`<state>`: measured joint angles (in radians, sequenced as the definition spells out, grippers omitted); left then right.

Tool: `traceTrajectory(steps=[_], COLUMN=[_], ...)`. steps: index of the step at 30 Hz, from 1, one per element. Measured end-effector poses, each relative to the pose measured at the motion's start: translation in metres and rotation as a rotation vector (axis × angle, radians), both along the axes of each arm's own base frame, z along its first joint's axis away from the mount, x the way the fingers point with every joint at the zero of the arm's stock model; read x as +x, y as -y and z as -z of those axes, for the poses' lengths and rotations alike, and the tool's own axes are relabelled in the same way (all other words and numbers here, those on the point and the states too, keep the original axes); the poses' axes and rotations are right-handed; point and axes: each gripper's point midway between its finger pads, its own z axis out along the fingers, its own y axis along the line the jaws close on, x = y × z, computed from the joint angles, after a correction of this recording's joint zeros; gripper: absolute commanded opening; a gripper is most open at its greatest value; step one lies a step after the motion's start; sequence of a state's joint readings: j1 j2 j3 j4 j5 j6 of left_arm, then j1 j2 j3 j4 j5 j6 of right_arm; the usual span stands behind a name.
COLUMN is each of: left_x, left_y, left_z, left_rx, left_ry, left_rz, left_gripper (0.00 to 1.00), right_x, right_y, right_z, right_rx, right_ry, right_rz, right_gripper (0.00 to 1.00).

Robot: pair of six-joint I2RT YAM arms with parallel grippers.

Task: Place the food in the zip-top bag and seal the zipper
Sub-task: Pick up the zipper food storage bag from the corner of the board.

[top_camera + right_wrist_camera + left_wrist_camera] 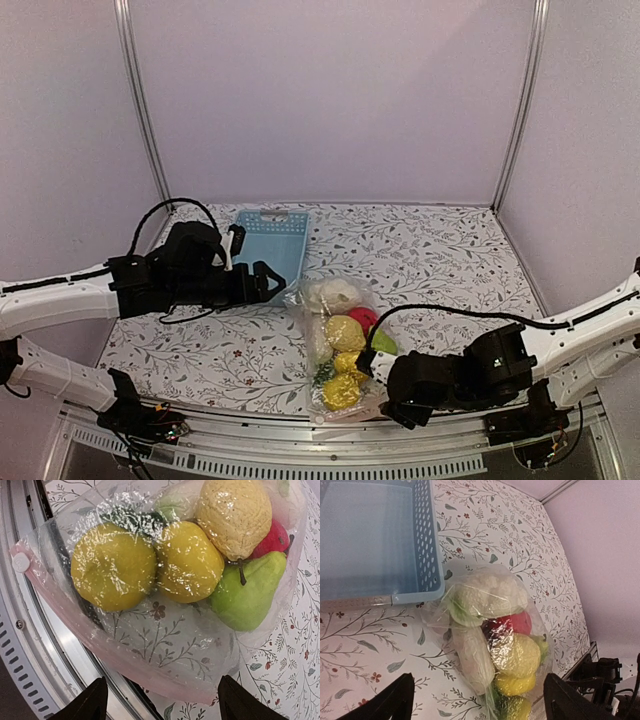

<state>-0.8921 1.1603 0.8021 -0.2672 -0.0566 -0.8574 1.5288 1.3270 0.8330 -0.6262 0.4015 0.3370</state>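
Observation:
The zip-top bag (pixel 303 294) lies on the floral table between the arms, and the food (pixel 343 333) is inside it. In the left wrist view a white cauliflower (pixel 490 592), a red tomato (pixel 517 622) and yellow lemons show through the bag (pixel 434 621). The right wrist view shows two lemons (pixel 112 572) and a green pear (pixel 247 600). The pinkish zipper (pixel 170 682) runs along the near mouth edge, with a white tab (pixel 21 561) at one end. Whether it is pressed closed I cannot tell. My left gripper (pixel 268 282) hangs open to the left of the bag's far end. My right gripper (pixel 382 392) stands open beside the mouth, holding nothing.
An empty light-blue basket (pixel 292 247) sits just behind the bag, next to my left gripper. The bag's mouth end reaches over the metal rail (pixel 30 645) at the table's front edge. Pale lilac walls close in the back and both sides.

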Motion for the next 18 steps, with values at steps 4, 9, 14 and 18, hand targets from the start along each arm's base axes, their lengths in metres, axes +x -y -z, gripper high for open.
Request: traceTrajectory(steps=[4, 9, 14, 18], left_x=[-0.002, -0.005, -0.004, -0.004], left_y=[-0.004, -0.007, -0.007, -0.008], left_z=[0.003, 0.006, 0.003, 0.001], left_rx=[0.019, 0.047, 0.053, 0.066], left_ry=[-0.012, -0.021, -0.016, -0.008], left_rz=[-0.001, 0.005, 0.008, 0.017], left_gripper=[0.91, 0.91, 0.91, 0.92], right_x=[-0.007, -0.008, 0.002, 0.011], right_y=[-0.005, -0.011, -0.019, -0.022], right_z=[0.012, 0.023, 0.027, 0.027], right_rx=[-0.065, -0.129, -0.179, -0.206], right_ry=[0.072, 0.139, 0.227, 0.283], right_rz=[-0.062, -0.102, -0.084, -0.061], right_gripper=[0.77, 0.76, 0.63, 0.43])
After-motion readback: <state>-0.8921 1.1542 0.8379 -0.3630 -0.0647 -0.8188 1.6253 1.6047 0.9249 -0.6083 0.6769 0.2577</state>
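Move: The right hand goes for the bag's pink zipper strip, at a spot a little in from its right end: about 2 cm ahead, 2 cm left and 4 cm below the hand. Inside the bag, the front yellow fruit is some 4 cm ahead and 12 cm left of the hand, the second yellow fruit 11 cm ahead and 11 cm left, the green pear 13 cm ahead and 4 cm left. From the left hand, that strip spot is roughly 15 cm back, 24 cm right and 13 cm below. Down and to the left, the right hand settles about 3 cm towards the zipper strip, first drawing back a touch, then easing forward a couple of centimetres while low. The wrist turns some 20 degrees, swinging the downward-pointing fingers more forward and less left. Near the end the fingers start closing, to about half open, around the strip; a firm pinch isn't shown yet. ##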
